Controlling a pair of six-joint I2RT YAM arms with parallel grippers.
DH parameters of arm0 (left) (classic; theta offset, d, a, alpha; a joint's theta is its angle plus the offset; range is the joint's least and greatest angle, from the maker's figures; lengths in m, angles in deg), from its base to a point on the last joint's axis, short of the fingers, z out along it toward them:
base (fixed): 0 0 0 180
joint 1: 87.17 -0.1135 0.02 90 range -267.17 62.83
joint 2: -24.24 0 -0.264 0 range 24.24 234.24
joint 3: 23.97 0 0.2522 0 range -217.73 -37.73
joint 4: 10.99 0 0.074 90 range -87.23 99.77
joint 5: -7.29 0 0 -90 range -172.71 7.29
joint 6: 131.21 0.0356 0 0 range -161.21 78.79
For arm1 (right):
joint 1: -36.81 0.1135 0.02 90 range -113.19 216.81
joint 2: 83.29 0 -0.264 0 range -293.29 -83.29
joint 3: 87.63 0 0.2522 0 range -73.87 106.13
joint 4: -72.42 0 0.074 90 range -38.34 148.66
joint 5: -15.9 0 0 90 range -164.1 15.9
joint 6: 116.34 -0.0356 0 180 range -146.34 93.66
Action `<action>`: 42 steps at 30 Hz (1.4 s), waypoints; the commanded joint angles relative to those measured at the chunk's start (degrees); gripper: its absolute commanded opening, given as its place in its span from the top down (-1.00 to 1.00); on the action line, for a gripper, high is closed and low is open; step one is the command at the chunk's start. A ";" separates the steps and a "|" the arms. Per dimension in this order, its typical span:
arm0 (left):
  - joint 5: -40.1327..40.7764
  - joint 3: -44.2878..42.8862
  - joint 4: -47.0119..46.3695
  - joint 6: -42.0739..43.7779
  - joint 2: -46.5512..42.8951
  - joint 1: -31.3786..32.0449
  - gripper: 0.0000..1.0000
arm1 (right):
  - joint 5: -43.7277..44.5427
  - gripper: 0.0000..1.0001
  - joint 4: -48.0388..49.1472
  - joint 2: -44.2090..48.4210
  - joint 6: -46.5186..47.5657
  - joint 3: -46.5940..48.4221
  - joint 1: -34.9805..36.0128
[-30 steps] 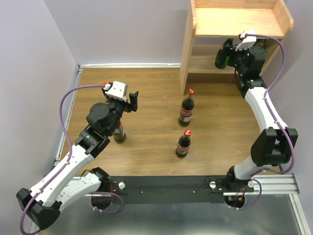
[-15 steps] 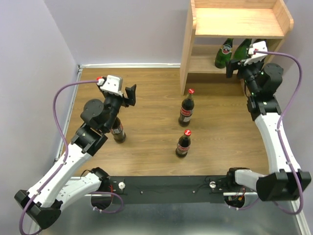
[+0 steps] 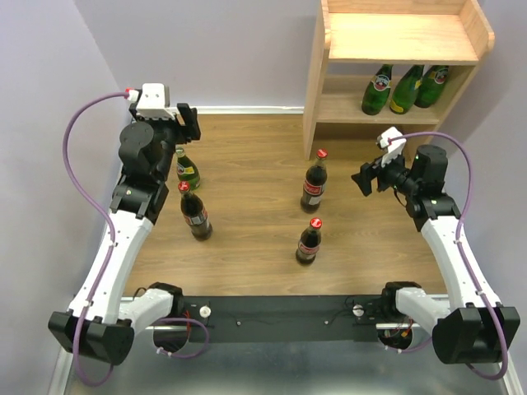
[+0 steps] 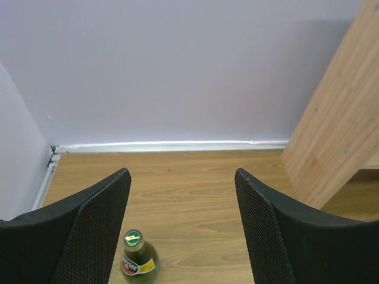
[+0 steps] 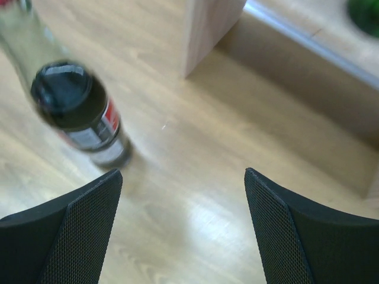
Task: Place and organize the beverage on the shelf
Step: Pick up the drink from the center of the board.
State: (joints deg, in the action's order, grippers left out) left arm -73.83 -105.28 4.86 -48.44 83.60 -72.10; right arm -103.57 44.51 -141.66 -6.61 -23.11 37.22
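The wooden shelf (image 3: 395,37) stands at the back right, with three green bottles (image 3: 406,88) side by side on its lower tier. A fourth green bottle (image 3: 187,170) stands on the floor at the left, just below my open left gripper (image 3: 185,123). In the left wrist view this bottle (image 4: 137,257) sits low beside the left finger of that empty gripper (image 4: 182,177). Three cola bottles stand upright on the floor (image 3: 195,216) (image 3: 314,183) (image 3: 309,243). My right gripper (image 3: 362,177) hangs open and empty right of the middle cola bottle (image 5: 80,109).
The shelf's side panel (image 4: 343,118) rises at the right of the left wrist view. Purple walls close in the back and the left side. The arms' black base rail (image 3: 280,313) runs along the near edge. The shelf's top board (image 3: 403,33) carries nothing.
My right gripper has drawn back out of the shelf's lower tier and come down-left toward the middle cola bottle. My left arm has swung to the back left, uncovering the green bottle on the floor.
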 commanded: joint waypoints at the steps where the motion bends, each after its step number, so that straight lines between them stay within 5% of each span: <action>1: -5.54 -2.50 3.88 -2.36 4.36 -5.04 -0.56 | -3.48 -0.79 -2.02 1.68 0.58 -1.80 -0.23; 11: -1.68 -7.59 12.23 -2.00 17.62 -10.06 -0.50 | -4.80 -0.79 -2.02 0.72 -0.65 -1.98 -0.14; 20: -6.86 -11.55 17.94 -3.23 24.93 -14.45 -0.47 | -6.21 -0.78 -2.20 -1.40 -1.27 -1.89 -0.14; 42: -2.56 -8.57 23.31 -2.88 27.92 -12.61 -0.15 | -8.32 -0.79 -2.11 -2.19 -1.18 -2.33 -3.57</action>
State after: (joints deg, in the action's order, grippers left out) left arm -78.66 -114.52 25.69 -51.35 110.26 -85.98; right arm -110.13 42.69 -143.91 -7.27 -24.55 34.20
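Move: The green bottle on the left stands some 6 cm ahead of the left gripper and 7 cm to its left, its middle roughly 33 cm below. The coke bottle by it is about 9 cm back and 2 cm left of the gripper, and the tall coke bottle near the shelf about 27 cm right and 1 cm back, both some 31 cm down. From the right gripper the green bottle lies roughly 46 cm left, 10 cm ahead and 15 cm lower. Bring the left gripper down about 19 cm onto the green bottle, swinging forward and to the left on the way, then sinking almost straight with a slight draw back at the end. Tip the level fingers down by some 40 degrees and narrow them partway, so the cap comes just below and between the tips without being gripped. Let the right gripper sink slightly. ##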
